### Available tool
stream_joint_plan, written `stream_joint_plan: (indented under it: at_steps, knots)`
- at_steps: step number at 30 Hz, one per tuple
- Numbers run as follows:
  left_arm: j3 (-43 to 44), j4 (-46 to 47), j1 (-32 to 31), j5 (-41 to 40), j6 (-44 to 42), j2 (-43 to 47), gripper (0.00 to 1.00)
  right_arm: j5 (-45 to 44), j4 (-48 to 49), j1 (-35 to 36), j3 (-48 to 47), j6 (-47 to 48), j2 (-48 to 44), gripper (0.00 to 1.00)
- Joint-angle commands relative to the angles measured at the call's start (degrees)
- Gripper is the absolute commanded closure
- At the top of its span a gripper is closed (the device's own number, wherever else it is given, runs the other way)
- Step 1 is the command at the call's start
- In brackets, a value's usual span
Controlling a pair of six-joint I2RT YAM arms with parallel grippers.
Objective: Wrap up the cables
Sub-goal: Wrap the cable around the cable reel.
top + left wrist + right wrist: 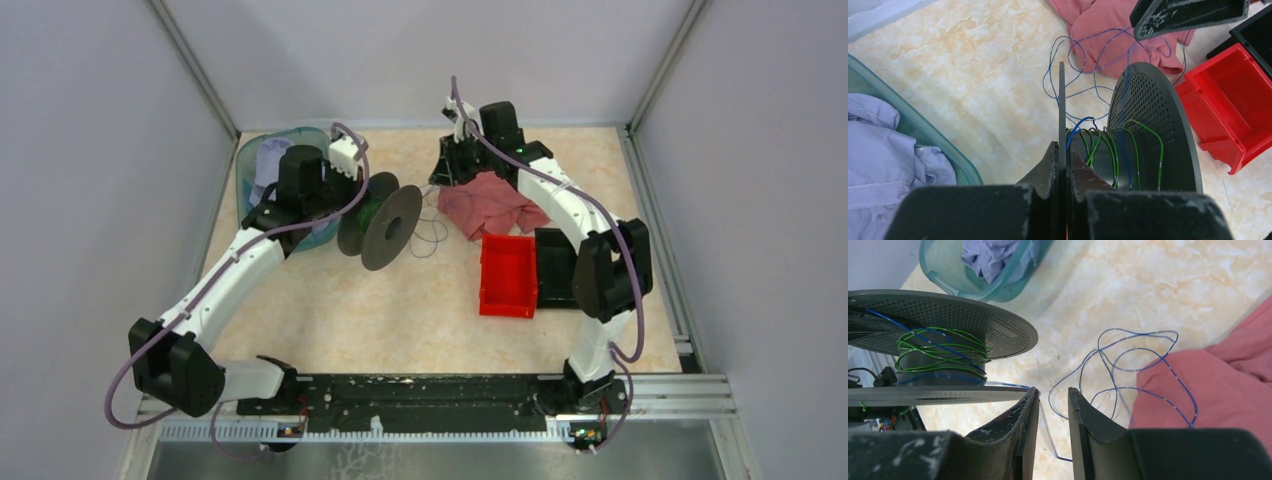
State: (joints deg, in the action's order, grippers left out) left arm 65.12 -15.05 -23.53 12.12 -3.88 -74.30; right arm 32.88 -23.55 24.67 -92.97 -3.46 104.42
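The cables (1128, 365) are thin blue wire lying in loose loops on the table and partly over a pink cloth (1228, 380); they also show as cable loops (1083, 65) and as dark loops (430, 228). Green and blue wire is wound round the hub of a black spool (943, 330). My left gripper (1062, 147) is shut on the thin edge of the spool's near flange (1062, 100), holding the spool (385, 225) upright. My right gripper (1053, 390) is open just right of the spool; one strand of wire runs loosely through its gap, ungripped.
A teal basket (262, 165) holding lilac cloth stands behind the left arm. A red bin (508, 275) and a black bin (555, 262) sit in front of the pink cloth (490, 205). Grey walls close in on both sides.
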Motion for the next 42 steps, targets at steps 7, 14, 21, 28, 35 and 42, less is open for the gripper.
stream_joint_plan:
  at_steps: [7,14,21,28,35,42]
  knots:
    - [3.7,-2.0,3.8,5.8,-3.7,5.0,1.00,7.9,6.7,-4.5,0.9,1.3,-6.3,0.48]
    - [8.4,-7.5,5.7,10.3,-5.9,6.0,1.00,8.6,9.2,-6.7,4.4,1.7,-8.8,0.35]
    - [15.0,-13.0,5.9,16.2,-7.9,6.1,1.00,5.3,8.6,-7.1,2.7,3.9,-6.3,0.35]
    - [20.7,-13.9,5.9,22.0,-6.5,5.4,1.00,6.2,8.9,-7.2,1.6,8.4,-1.6,0.34]
    - [23.1,-14.4,5.9,23.2,-3.3,5.3,1.00,9.3,8.4,-7.7,3.3,10.9,3.1,0.34]
    - [25.1,-13.9,5.9,25.9,1.2,4.8,1.00,14.7,15.6,-7.6,8.7,7.0,5.7,0.34]
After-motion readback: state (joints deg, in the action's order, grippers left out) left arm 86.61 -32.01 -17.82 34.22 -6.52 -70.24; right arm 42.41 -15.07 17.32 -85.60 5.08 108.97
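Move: The left hand already pinches one flange of the cable reel, whose middle is about 3 cm back, 4 cm right and 7 cm below it. For the right hand, the loose blue cable loops lie about 7 cm back, 1 cm left and 17 cm down. The reel's middle is some 7 cm back, 10 cm left and 4 cm below that hand, the red cloth 11 cm right, 3 cm back and 18 cm down. From the left hand the loops lie 12 cm right, 3 cm back, 20 cm down. The blue cable comes free of the right fingertips as they spread from slightly parted to wide; that hand rises about 4 cm and shifts as far right, away from the reel, then eases forward and sinks some 10 cm towards the loose loops. Keeping its pinch on the flange, the left hand lifts the reel about 14 cm, draws back 5 cm and turns somewhat clockwise. ##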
